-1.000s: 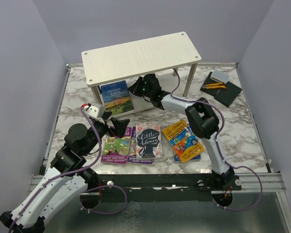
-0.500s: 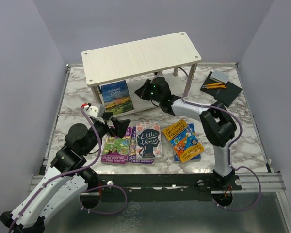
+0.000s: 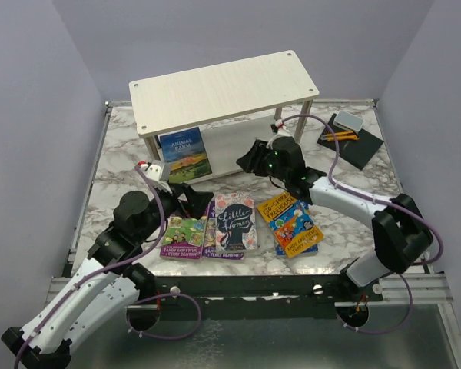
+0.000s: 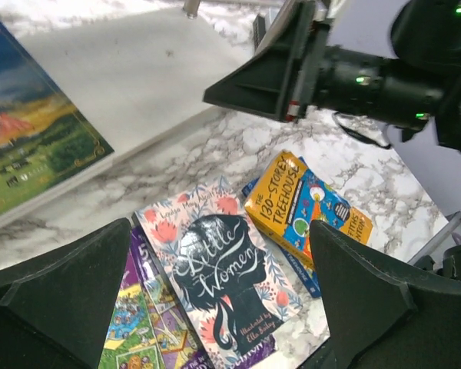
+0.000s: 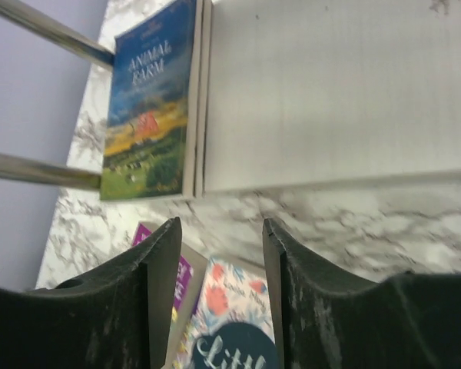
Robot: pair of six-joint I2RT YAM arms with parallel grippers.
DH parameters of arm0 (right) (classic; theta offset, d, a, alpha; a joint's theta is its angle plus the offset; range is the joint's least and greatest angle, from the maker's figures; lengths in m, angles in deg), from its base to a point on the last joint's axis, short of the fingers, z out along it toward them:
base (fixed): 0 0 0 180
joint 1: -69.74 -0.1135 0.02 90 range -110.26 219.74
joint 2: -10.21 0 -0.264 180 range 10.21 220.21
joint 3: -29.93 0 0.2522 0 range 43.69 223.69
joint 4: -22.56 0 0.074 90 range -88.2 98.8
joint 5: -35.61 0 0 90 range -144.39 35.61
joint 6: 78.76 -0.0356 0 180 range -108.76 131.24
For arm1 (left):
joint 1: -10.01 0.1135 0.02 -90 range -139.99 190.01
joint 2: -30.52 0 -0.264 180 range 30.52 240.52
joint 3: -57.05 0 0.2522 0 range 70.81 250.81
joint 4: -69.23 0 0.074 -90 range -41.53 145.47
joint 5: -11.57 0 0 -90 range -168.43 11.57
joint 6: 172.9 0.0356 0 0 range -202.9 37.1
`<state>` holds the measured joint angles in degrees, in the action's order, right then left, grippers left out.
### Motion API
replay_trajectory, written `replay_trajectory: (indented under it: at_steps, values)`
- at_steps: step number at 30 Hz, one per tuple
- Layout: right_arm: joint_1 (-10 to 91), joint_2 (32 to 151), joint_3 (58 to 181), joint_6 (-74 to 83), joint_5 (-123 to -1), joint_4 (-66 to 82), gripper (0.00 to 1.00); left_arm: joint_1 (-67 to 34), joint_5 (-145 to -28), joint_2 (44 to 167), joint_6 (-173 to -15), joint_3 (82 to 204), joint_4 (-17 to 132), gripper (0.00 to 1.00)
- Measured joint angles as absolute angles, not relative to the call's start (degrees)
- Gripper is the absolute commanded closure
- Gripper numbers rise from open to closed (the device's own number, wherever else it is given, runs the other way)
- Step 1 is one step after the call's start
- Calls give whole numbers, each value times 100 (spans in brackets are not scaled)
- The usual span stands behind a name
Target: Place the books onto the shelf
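The shelf (image 3: 223, 88) stands at the back of the marble table. "Animal Farm" (image 3: 184, 154) lies flat at the left end of its lower board (image 5: 330, 92). Five more books lie flat near the front: a green-purple Treehouse (image 3: 183, 234), "Little Women" (image 3: 237, 223) on top of a purple book, and an orange Treehouse (image 3: 290, 221) on top of a blue one (image 3: 307, 247). My right gripper (image 3: 250, 160) hovers in front of the shelf, open and holding nothing (image 5: 219, 261). Wide open, my left gripper (image 3: 194, 198) hangs over "Little Women" (image 4: 223, 269), which shows between its fingers (image 4: 61, 292).
A flat black pad (image 3: 350, 138) with pencils and an eraser lies at the back right corner. Silver shelf posts (image 3: 305, 123) stand close to my right arm. A purple book (image 5: 180, 277) peeks from under "Little Women". Grey walls close in the table on three sides.
My right gripper has drawn back out from under the shelf towards the right and front, and its jaws have opened. The left arm has edged slightly forward over the flat books.
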<state>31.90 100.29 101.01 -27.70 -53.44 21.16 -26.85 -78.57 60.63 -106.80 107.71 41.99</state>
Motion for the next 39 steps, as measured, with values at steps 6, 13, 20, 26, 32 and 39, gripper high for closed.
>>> replay_trajectory:
  at_steps: [6, 13, 20, 26, 32, 39]
  values:
    - [3199, 9187, 9480, -2560, -5512, 1323, 35, -2685, -7894, 6631, -11220, 10487, 4197, 1]
    - [3199, 8394, 8457, -2533, -6317, 844, 29, -2685, -8196, 7482, -11747, 9961, 4252, 1]
    - [3175, 8230, 7609, -2822, -7204, 842, 28, -2685, -8709, 8284, -12282, 9473, 4912, 7]
    - [2886, 8302, 7401, -3102, -7440, 1034, 28, -2685, -8980, 8795, -12551, 9266, 5452, 21]
    - [2740, 8425, 7209, -3423, -7423, 1294, 28, -2688, -9002, 9178, -12651, 9231, 5749, 42]
    - [2731, 8543, 7156, -3727, -7274, 1600, 28, -2725, -8996, 9359, -12706, 9145, 5954, 58]
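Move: Little Women lies roughly 11 cm to the left hand's right, level with it in reach and 24 cm below. A second purple treehouse book peeks out beneath its left side, about 7 cm to that hand's right, 3 cm back; the purple-green book is 8 cm to its left, 3 cm back, both some 25 cm below. From the right hand Little Women is about 18 cm back, 2 cm left and 15 cm below; The 130-Storey Treehouse lies equally far back and low, 17 cm right. Both hands converge on Little Women from its two sides. The left drops about 21 cm and shifts a little right to the book's left edge, tipping its fingers down some 40 degrees and closing them about halfway; the right draws back from the shelf and down to the right edge, tipping down, turning counter-clockwise and opening wider. Contact can't be made out. ##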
